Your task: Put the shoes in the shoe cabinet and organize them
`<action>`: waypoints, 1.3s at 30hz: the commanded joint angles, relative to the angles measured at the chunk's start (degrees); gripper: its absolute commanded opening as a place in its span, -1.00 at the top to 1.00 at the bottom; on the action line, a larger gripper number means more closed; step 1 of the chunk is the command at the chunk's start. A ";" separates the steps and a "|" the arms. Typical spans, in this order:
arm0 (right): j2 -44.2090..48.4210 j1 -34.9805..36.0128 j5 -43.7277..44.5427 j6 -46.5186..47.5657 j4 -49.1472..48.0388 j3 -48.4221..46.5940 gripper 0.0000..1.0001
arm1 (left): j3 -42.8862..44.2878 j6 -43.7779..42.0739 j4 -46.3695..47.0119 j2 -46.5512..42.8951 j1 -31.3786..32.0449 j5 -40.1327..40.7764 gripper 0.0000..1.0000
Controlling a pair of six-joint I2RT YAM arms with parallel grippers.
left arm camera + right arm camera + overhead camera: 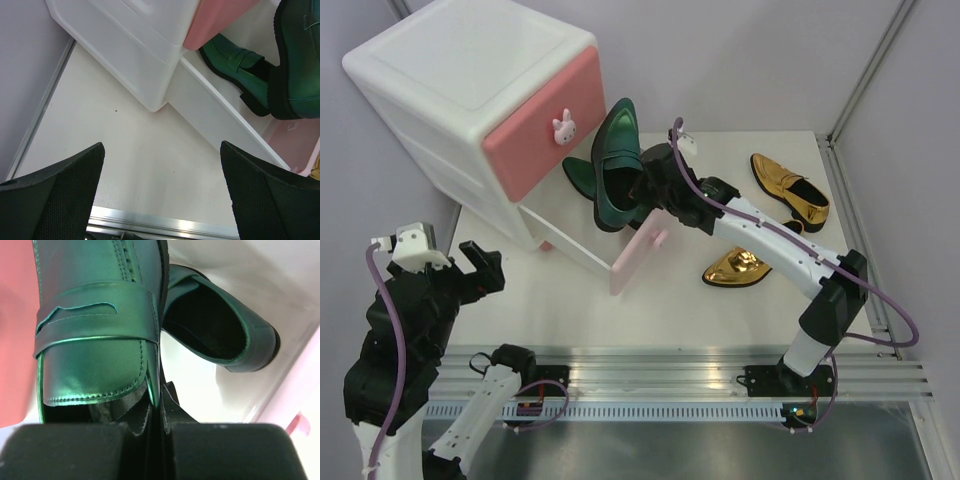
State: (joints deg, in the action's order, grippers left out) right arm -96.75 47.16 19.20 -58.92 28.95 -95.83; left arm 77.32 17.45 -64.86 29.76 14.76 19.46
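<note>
The white shoe cabinet (470, 90) stands at the back left, its pale pink lower drawer (640, 255) pulled out. One glossy green shoe (578, 175) lies inside that drawer. My right gripper (645, 190) is shut on the side wall of a second green shoe (615, 165), which hangs toe-up over the drawer. In the right wrist view the held shoe (95, 325) fills the left, its edge pinched in the gripper (161, 390), and the lying shoe (215, 325) is beyond it. My left gripper (460, 262) is open and empty over the table at the front left.
Two gold shoes (790, 188) (738, 268) lie on the table to the right of the drawer, under and beside my right arm. The upper drawer with its bunny knob (563, 126) is closed. A metal rail (680, 375) runs along the near edge.
</note>
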 commanded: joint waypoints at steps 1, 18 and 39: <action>0.42 0.92 2.24 -3.31 -3.03 -4.19 0.99 | 0.99 1.35 -0.53 -0.58 0.18 0.66 -0.99; -11.52 2.68 -3.64 4.07 6.64 -14.46 0.99 | -0.68 0.65 -0.44 -1.37 0.18 -0.04 -0.99; -10.38 4.08 -5.40 8.28 9.28 -12.88 0.99 | -1.73 0.04 1.14 -1.19 0.18 -1.27 -0.99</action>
State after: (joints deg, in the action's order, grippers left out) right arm -109.60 50.89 14.59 -51.64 41.65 -107.02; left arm 75.88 17.45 -65.01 28.58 14.76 19.14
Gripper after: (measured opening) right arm 0.049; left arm 0.994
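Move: Over the open lower drawer, the right hand already holds the second green shoe by its side; the bare floor it is meant for lies about 14 cm left, 4 cm ahead and 19 cm below. The first green shoe in the drawer is some 9 cm ahead, 7 cm left and 17 cm down, the drawer's pink front about 3 cm back, 2 cm right and 17 cm down. From the left hand that bare floor is roughly 26 cm ahead, 12 cm right and 27 cm below. Lowering the held green shoe into the drawer beside the first one, the right hand sinks about 7 cm, most of it early, and shifts some 4 cm left. After a short pause it eases back about 2 cm, turning slightly counter-clockwise while its left side dips and the fingers tip further down. The fingers stay shut on the shoe. ##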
